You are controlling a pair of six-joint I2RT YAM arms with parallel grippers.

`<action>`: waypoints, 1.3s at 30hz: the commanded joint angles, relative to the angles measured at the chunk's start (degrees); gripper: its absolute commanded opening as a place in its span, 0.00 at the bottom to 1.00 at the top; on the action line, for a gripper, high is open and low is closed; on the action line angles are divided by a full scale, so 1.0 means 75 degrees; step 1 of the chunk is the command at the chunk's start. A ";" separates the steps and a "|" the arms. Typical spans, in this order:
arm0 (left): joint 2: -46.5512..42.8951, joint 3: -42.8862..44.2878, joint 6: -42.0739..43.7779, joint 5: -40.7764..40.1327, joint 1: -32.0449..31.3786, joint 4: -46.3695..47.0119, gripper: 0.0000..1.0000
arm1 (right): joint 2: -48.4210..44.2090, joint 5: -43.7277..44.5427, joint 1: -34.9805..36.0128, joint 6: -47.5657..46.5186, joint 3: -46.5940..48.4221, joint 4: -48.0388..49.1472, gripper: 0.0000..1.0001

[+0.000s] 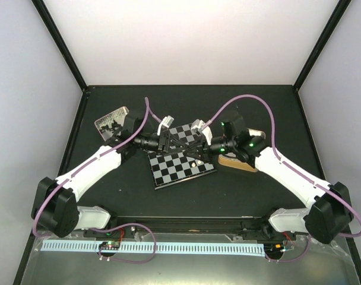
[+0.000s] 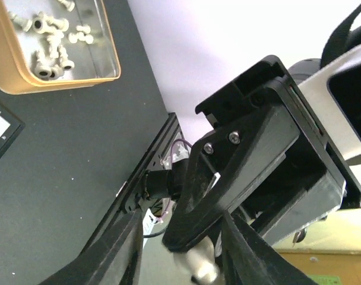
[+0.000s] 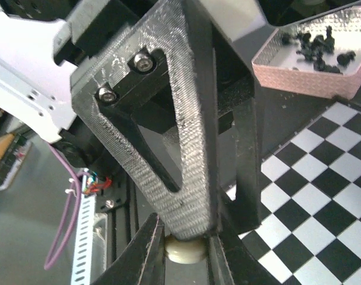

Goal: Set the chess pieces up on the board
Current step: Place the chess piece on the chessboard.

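Observation:
Both grippers meet above the black-and-silver board. My right gripper is shut on the round base of a cream-white chess piece. My left gripper reaches in from the other side. Its textured finger rests on top of that piece. In the left wrist view the blurred white piece lies between the left jaws, which stand part closed with a gap still showing on one side. A couple of white pieces are visible on the board.
A pinkish tray holding several black pieces sits at the back left of the board. A tan box with several white pieces lies right of the board, under the right arm.

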 commanded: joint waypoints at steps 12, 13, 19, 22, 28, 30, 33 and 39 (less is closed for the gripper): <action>0.0428 -0.0073 -0.0277 -0.0302 -0.0036 0.0024 0.02 | 0.0573 0.2716 0.0861 -0.0479 0.0610 -0.0746 0.08; 0.0413 -0.0082 -0.0253 -0.0318 -0.0037 0.0012 0.02 | 0.0581 0.2748 0.0875 -0.0450 0.0616 -0.0716 0.08; 0.0278 0.0053 0.0271 -0.0842 -0.0044 -0.0508 0.02 | 0.0495 0.2942 0.0891 -0.0132 0.0559 -0.0708 0.41; 0.0190 0.0178 0.0882 -0.1351 -0.0063 -0.0941 0.02 | 0.0240 0.2941 0.0881 0.0155 0.0288 -0.0592 0.59; 0.0107 0.0314 0.2048 -0.2979 -0.0374 -0.1699 0.02 | -0.0971 0.3661 0.0843 0.1284 -0.0614 0.0099 0.69; 0.0135 0.0313 0.2345 -0.3569 -0.0624 -0.1720 0.02 | -0.1512 0.4513 0.0830 0.1883 -0.0910 0.0218 0.70; 0.0259 0.0345 0.2772 -0.4699 -0.1192 -0.1746 0.02 | -0.2448 0.5929 0.0829 0.2820 -0.1396 0.0082 0.70; 0.0966 0.0735 0.3430 -0.7343 -0.2472 -0.2087 0.02 | -0.4374 0.7942 0.0839 0.4709 -0.2204 -0.1576 0.69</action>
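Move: The chess piece, held in the right fingers, already sits between the left hand's part-open fingers, hardly a centimetre above its hand point; those left fingers are the right hand's goal, within some 1 cm. The middle of the row of three white pieces on the board stands about 5 cm ahead of and 5 cm right of the left hand, some 22 cm below. The tan box lies roughly 10 cm ahead of and 21 cm right of the right hand, equally low. Sinking together about 4 cm and easing slightly forward, the two hands meet over the board: the left fingers close on the chess piece, then the right ones open and let go. The right hand backs off to its right some 10 cm, rising and swinging clockwise. The left keeps its grip and goes on down another 5 cm or so towards the board, its fingers tipping downward. ##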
